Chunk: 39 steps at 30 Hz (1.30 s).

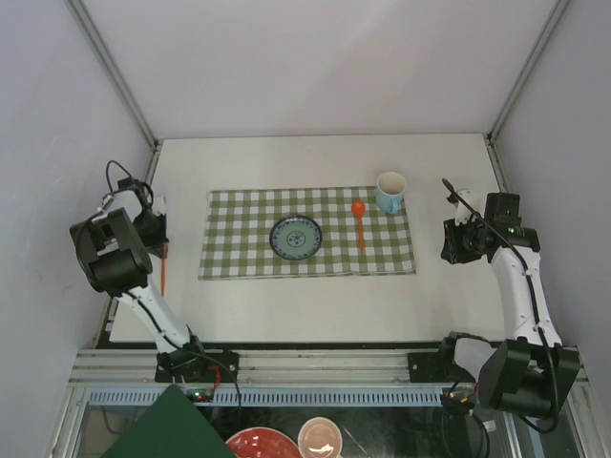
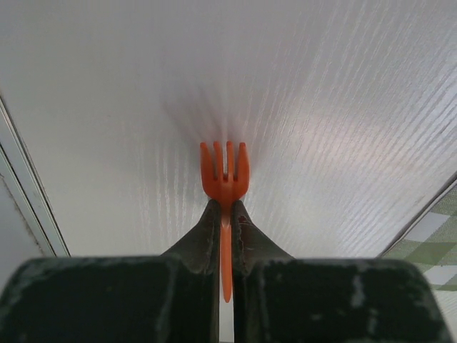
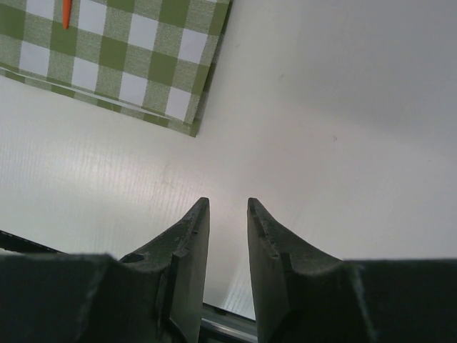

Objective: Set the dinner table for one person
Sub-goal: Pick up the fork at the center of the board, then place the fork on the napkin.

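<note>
The dinner table is a broad off-white top. A green-and-white checked cloth lies at its middle, carrying a blue patterned plate, an orange spoon and a light blue cup. At the table's left edge, my left gripper is shut on the handle of an orange fork, tines pointing away over bare table. In the top view the fork shows as a thin orange line by the left gripper. My right gripper stands open and empty, right of the cloth.
The metal frame runs close along the left of the fork. The cloth's corner shows at the right of the left wrist view. Below the table's near edge sit a red bowl, a pink bowl and a green board.
</note>
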### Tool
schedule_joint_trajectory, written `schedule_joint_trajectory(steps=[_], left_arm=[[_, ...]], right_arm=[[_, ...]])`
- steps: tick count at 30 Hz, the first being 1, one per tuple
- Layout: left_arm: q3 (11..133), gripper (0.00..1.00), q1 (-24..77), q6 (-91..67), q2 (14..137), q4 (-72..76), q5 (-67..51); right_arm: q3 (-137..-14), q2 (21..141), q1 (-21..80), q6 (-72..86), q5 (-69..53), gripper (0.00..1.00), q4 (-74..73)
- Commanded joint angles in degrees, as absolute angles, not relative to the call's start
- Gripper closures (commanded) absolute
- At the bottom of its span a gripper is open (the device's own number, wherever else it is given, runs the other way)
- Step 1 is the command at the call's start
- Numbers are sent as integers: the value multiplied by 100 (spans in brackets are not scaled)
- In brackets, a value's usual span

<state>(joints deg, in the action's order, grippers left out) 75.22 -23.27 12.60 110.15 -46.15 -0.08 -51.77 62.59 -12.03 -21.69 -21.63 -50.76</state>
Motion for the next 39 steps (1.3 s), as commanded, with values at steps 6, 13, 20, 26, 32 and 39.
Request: schedule_joint_trajectory(steps=[6, 13, 20, 26, 32, 39], left_arm=[[7557, 100, -1904, 914, 10469, -4485, -87], [8348, 100, -1092, 242, 10313, -5021, -255], [9327, 100, -154, -344, 10869, -5507, -346], [9895, 100, 440, -692, 11435, -5581, -367], [10131, 100, 701, -863, 11934, -5491, -365], [9945, 100, 753, -1052, 12029, -5305, -385]], right_arm=[[-5283, 6214, -1230, -2181, -2301, 72, -5001], [-5288, 6192, -1239, -2180, -2303, 72, -5020], [-5282, 6170, -1237, -2190, -2328, 72, -5026], [-5282, 6101, -1266, -2203, -2373, 72, -5040], [-5274, 6092, -1311, -2241, -2419, 72, -5065], [-5259, 6047, -1353, -2261, -2445, 72, -5055]])
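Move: The left hand already grips the fork at its neck, close to the table. The bare spot on the checked tablecloth left of the plate lies about 21 cm to its right and 4 cm ahead, about level with it. The cloth's left edge is about 11 cm right and 3 cm ahead, the plate some 38 cm right and 2 cm ahead. From the right hand that spot is roughly 57 cm left, 12 cm ahead and 12 cm below. Keeping the fork pinched at the neck between shut fingers, handle trailing towards the base, the left hand lifts it and swings it about 21 cm right and 10 cm forward, over the cloth's left edge to beside the plate. It arcs up some 8 cm, then sinks about 6 cm towards the cloth, turning some 10 degrees clockwise. ##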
